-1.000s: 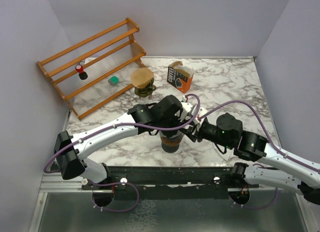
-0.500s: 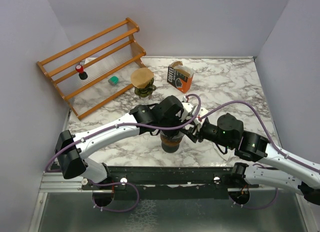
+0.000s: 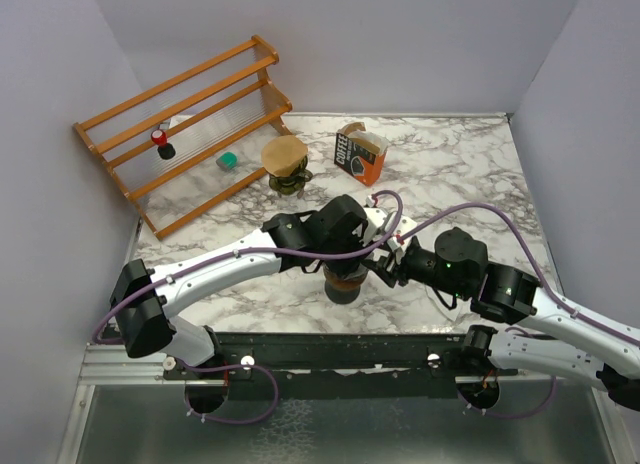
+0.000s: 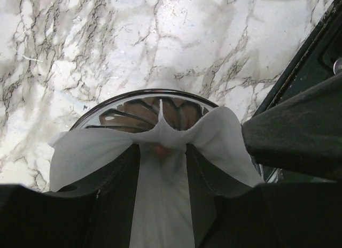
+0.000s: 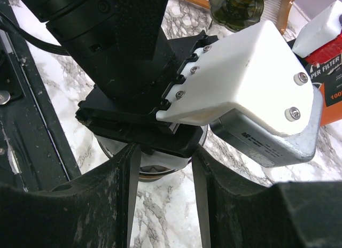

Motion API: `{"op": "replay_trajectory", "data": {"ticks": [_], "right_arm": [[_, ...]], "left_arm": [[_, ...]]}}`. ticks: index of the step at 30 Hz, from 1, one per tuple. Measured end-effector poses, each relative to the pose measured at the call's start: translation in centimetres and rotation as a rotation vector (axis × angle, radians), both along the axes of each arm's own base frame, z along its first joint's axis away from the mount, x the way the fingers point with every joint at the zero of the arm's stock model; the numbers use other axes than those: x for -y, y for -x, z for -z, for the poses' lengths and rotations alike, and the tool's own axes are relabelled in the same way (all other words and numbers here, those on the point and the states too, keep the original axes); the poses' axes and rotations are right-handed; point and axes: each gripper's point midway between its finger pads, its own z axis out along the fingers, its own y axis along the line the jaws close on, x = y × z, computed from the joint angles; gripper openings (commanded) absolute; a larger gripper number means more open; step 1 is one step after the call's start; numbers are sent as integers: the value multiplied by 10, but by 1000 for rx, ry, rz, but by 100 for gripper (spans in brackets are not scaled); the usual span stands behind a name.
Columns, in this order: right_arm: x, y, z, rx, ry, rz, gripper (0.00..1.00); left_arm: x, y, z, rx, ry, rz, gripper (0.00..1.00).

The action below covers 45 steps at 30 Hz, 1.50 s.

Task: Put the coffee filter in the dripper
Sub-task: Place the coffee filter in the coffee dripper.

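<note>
The white coffee filter [image 4: 160, 205] lies loosely between my left gripper's [image 4: 162, 152] parted fingers, and its edges spread out over both of them. Right below it stands the dripper [image 4: 140, 108], ribbed and brownish inside, on the marble near the table's front [image 3: 343, 287]. In the top view the left gripper [image 3: 346, 266] hangs straight over the dripper and hides its mouth. My right gripper [image 5: 163, 152] is open and empty, just to the right of the dripper [image 5: 152, 172] and pointed at it. It shows in the top view too, the right gripper [image 3: 384, 270].
A wooden rack [image 3: 185, 124] stands at the back left with a red-capped item [image 3: 159, 138] and a green item [image 3: 228, 160]. A second dripper holding a brown filter [image 3: 286, 164] and an orange filter box [image 3: 360, 154] stand behind. The black front rail [image 3: 330, 349] runs along the near edge.
My left gripper has shifted slightly over the dripper and its fingers have spread a little around the filter. The right gripper's fingers have also widened slightly.
</note>
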Motion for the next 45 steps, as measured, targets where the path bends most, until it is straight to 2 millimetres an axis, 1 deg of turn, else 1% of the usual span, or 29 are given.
{"op": "replay_trajectory", "data": {"ticks": [10, 14, 17, 22, 23, 33, 41, 45], "right_arm": [[0, 0, 0, -3, -2, 1, 49], [0, 0, 0, -5, -3, 2, 49], [0, 0, 0, -6, -4, 2, 49], [0, 0, 0, -6, -5, 2, 49], [0, 0, 0, -6, -5, 1, 49], [-1, 0, -2, -1, -13, 1, 49], [-1, 0, -3, 0, -15, 2, 49], [-1, -1, -3, 1, -15, 5, 49]], "left_arm": [[1, 1, 5, -6, 7, 0, 23], [2, 2, 5, -13, 9, 2, 19], [2, 3, 5, -18, 11, 7, 14], [2, 5, 4, -26, 11, 12, 1], [2, 5, 3, -27, 9, 13, 0], [2, 7, -4, -34, 8, 18, 0], [3, 6, -17, -25, 14, 23, 0], [3, 5, -16, -26, 8, 26, 18]]}}
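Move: The coffee filter sits bunched in the clear dripper just under the left hand, its middle about 3 cm below and 1 cm to the left; the dripper's own middle is about 4 cm down and 1 cm left. The lidded glass jug stands roughly 24 cm ahead and 14 cm left of the left hand, the coffee filter box some 27 cm ahead and 3 cm right, both about 8 cm lower. From the right hand the filter lies about 1 cm ahead, 6 cm left and 12 cm down. With its parted fingertips already down at the filter's paper, the left hand sinks about half a centimetre and eases back slightly as the fingers shut completely from just under half open, closing on the fold between them. Still shut, the left fingers then rise about 2 cm straight up over the dripper with hardly any turn of the wrist, while the right hand stays beside the dripper, half open and holding nothing. ##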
